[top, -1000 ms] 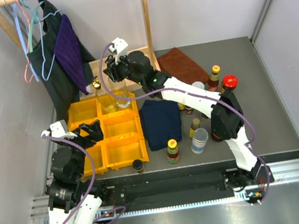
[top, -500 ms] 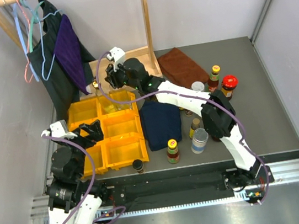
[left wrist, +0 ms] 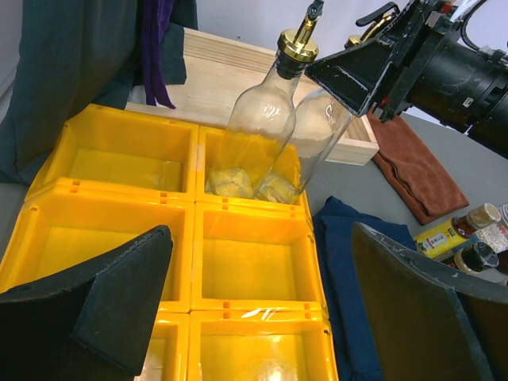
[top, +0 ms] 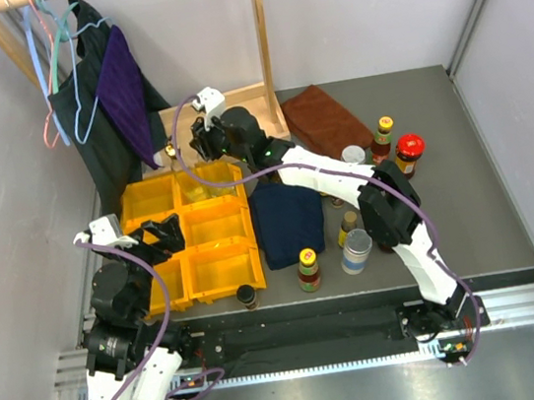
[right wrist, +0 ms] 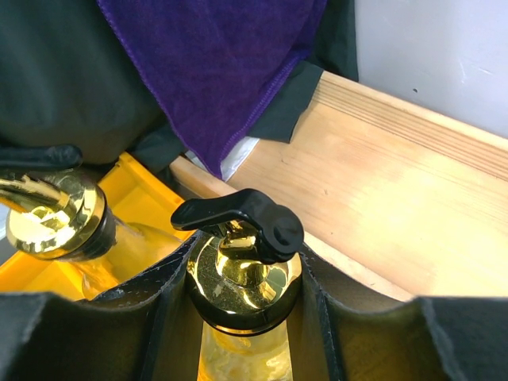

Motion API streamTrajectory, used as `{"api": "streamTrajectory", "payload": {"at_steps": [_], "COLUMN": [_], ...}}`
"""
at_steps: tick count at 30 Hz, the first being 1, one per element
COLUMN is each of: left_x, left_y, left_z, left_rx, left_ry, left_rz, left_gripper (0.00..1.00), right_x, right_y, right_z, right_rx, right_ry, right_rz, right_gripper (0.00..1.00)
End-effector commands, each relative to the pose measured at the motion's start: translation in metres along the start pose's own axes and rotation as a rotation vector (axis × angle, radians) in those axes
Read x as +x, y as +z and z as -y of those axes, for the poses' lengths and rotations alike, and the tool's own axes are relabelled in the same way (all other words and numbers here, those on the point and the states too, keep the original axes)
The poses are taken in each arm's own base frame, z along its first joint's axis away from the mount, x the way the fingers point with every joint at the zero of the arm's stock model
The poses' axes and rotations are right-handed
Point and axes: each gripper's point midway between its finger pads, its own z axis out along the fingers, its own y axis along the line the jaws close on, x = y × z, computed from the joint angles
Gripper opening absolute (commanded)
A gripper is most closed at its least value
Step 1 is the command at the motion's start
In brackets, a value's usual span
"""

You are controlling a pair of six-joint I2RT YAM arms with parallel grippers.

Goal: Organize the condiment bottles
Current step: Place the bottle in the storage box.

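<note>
Two clear gold-topped condiment bottles stand side by side in the back right yellow bin (left wrist: 252, 159). My right gripper (right wrist: 243, 279) is shut on the neck of the right-hand bottle (left wrist: 317, 135), just under its gold cap and black lever (right wrist: 238, 218). The free bottle (left wrist: 262, 119) is just left of it, its gold top (right wrist: 51, 218) close to my fingers. My left gripper (left wrist: 258, 238) hangs open over the nearer bins, holding nothing. More bottles and jars stand on the right: a yellow-capped one (top: 308, 269), a white-lidded jar (top: 357, 250) and a red-lidded jar (top: 409, 150).
The yellow bins (top: 219, 266) sit in a block at left. A blue cloth (top: 288, 219) lies beside them, a brown cloth (top: 325, 117) further back. A wooden rack base (right wrist: 381, 198) and hanging clothes (top: 118, 92) stand just behind the bins. A small dark jar (top: 248, 295) is at the front edge.
My right gripper has lowered its bottle beside the other gold-topped bottle in the back right bin. The left arm has not moved.
</note>
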Motion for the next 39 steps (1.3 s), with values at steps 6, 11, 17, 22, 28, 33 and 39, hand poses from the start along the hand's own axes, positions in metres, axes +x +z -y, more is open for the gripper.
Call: {"api": "streamTrajectory", "payload": {"at_steps": [6, 11, 17, 22, 28, 33, 39], "left_x": [-0.004, -0.004, -0.003, -0.005, -0.002, 0.001, 0.001], "left_y": [0.001, 0.001, 0.002, 0.001, 0.001, 0.003, 0.004], "left_z": [0.004, 0.003, 0.003, 0.002, 0.009, 0.011, 0.019], "left_rx": [0.018, 0.016, 0.014, 0.011, 0.05, 0.059, 0.087], "left_ry": [-0.001, 0.003, 0.005, 0.009, 0.012, 0.015, 0.013], "left_rz": [0.016, 0.015, 0.015, 0.019, 0.005, -0.013, -0.038], "left_gripper": [0.99, 0.99, 0.99, 0.99, 0.99, 0.99, 0.99], "right_x": [-0.036, -0.045, -0.068, -0.083, -0.1, -0.112, -0.111], "right_y": [-0.01, -0.021, -0.04, -0.058, -0.089, -0.12, -0.161], "right_z": [-0.009, -0.009, -0.005, -0.009, -0.041, -0.048, -0.046], "right_rx": [-0.007, 0.004, 0.028, 0.02, -0.083, -0.102, -0.094], "right_ry": [0.018, 0.027, 0.036, 0.037, 0.032, 0.058, 0.077], "right_rz": [0.094, 0.104, 0.133, 0.15, 0.117, 0.083, 0.051], "right_gripper": [0.39, 0.68, 0.89, 0.95, 0.99, 0.99, 0.99]}}
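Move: The right hand already holds the pourer-topped bottle at its neck inside the storage box's far right compartment; the bottle's middle is about 9 cm straight below the hand. The compartment's middle lies some 20 cm below and 2 cm left. The first pourer bottle stands about 7 cm left and 1 cm back, and the wooden tray is about 14 cm ahead, 3 cm right. From the left hand, the held bottle is roughly 20 cm ahead, 12 cm right. The right hand pauses over the far right compartment, then spreads its fingers from their hold on the bottle's neck to wide open, sinking about a centimetre as it lets go. It then climbs some 12 cm and draws back about 10 cm towards its base, drifting some 6 cm to the right, so the open fingers come clear of the gold pourer with the hand's heading nearly unchanged. ##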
